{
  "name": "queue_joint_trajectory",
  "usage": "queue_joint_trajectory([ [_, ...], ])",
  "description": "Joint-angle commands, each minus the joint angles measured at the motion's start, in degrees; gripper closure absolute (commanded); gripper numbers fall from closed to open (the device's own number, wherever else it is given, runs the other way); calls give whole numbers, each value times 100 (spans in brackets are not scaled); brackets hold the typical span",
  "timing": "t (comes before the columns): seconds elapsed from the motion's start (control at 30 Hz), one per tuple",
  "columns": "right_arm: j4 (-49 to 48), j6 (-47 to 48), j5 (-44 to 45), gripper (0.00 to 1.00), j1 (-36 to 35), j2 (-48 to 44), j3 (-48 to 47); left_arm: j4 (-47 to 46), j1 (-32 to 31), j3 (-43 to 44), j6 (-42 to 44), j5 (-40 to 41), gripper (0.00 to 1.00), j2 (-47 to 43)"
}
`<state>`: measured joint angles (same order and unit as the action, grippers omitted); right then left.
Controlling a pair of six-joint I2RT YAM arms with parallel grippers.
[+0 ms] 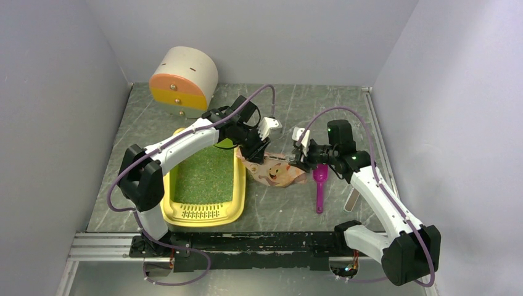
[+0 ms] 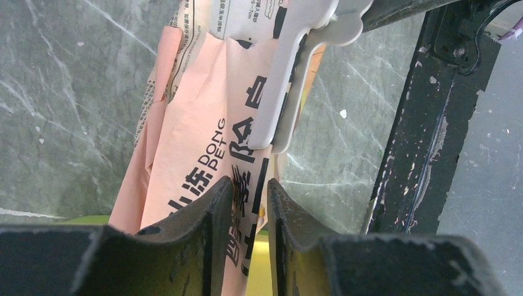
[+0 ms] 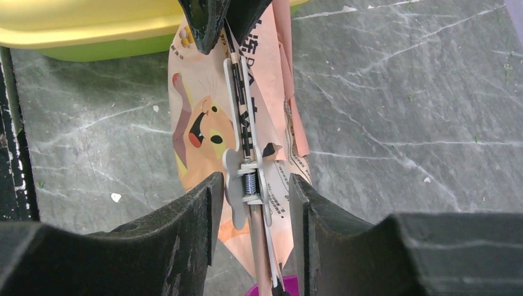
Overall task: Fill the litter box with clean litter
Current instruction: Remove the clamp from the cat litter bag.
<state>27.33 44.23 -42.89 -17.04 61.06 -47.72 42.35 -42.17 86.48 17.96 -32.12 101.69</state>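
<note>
The yellow litter box (image 1: 237, 185) lies left of centre, its floor covered with green clean litter (image 1: 206, 176). Its rim (image 3: 80, 24) also shows in the right wrist view. A pink-beige printed bag (image 1: 274, 171) lies just right of the box, with one end lifted. My left gripper (image 1: 256, 145) (image 2: 250, 185) is shut on that end of the bag (image 2: 197, 111). A white spring clip (image 3: 248, 179) is clamped on the bag (image 3: 203, 129). My right gripper (image 1: 302, 151) (image 3: 250, 179) is open, one jaw on each side of the clip's handles, with a gap on the right side.
A magenta scoop (image 1: 319, 185) lies on the table right of the bag, under my right arm. A white cylinder with an orange end (image 1: 184, 77) stands at the back left. Grey walls close in both sides. A black rail (image 2: 425, 123) runs along the near table edge.
</note>
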Motion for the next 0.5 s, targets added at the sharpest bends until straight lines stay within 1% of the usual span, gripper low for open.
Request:
queue_joint_trajectory([
  [0.0,51,125,74,55,-49,-42,34,70,-59,53,-29,-28,69,-145],
  [0.07,93,144,99,56,-61,-26,19,57,-63,45,-44,-7,69,-159],
  [0.17,123,166,151,60,-70,-6,6,41,-63,36,-63,-25,69,-168],
  [0.3,57,147,219,82,-89,-34,-10,50,-59,40,-60,-1,69,-187],
  [0.37,-18,91,236,89,-80,-90,-10,16,-60,7,-71,8,68,-206],
  [0.43,-58,85,213,91,-89,-142,-20,-35,-63,-27,-88,0,68,-231],
  [0.47,-87,65,207,95,-89,-174,-13,-64,-55,-38,-97,-11,68,-244],
])
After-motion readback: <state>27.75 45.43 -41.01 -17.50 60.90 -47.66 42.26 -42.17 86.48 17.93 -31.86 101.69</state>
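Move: The clamp's middle, with its grips, is between the right hand's open fingers, about 2 cm to that hand's left and 1 cm below. The bag's middle is some 8 cm left, 3 cm back and 9 cm lower, and the purple scoop about 10 cm right, 10 cm back and 15 cm down. From the left hand, at the bag's top edge, the clamp is roughly 12 cm to the right, about level. Staying almost in place, the right hand closes from about half open to nearly shut, squeezing the clamp's grips. ##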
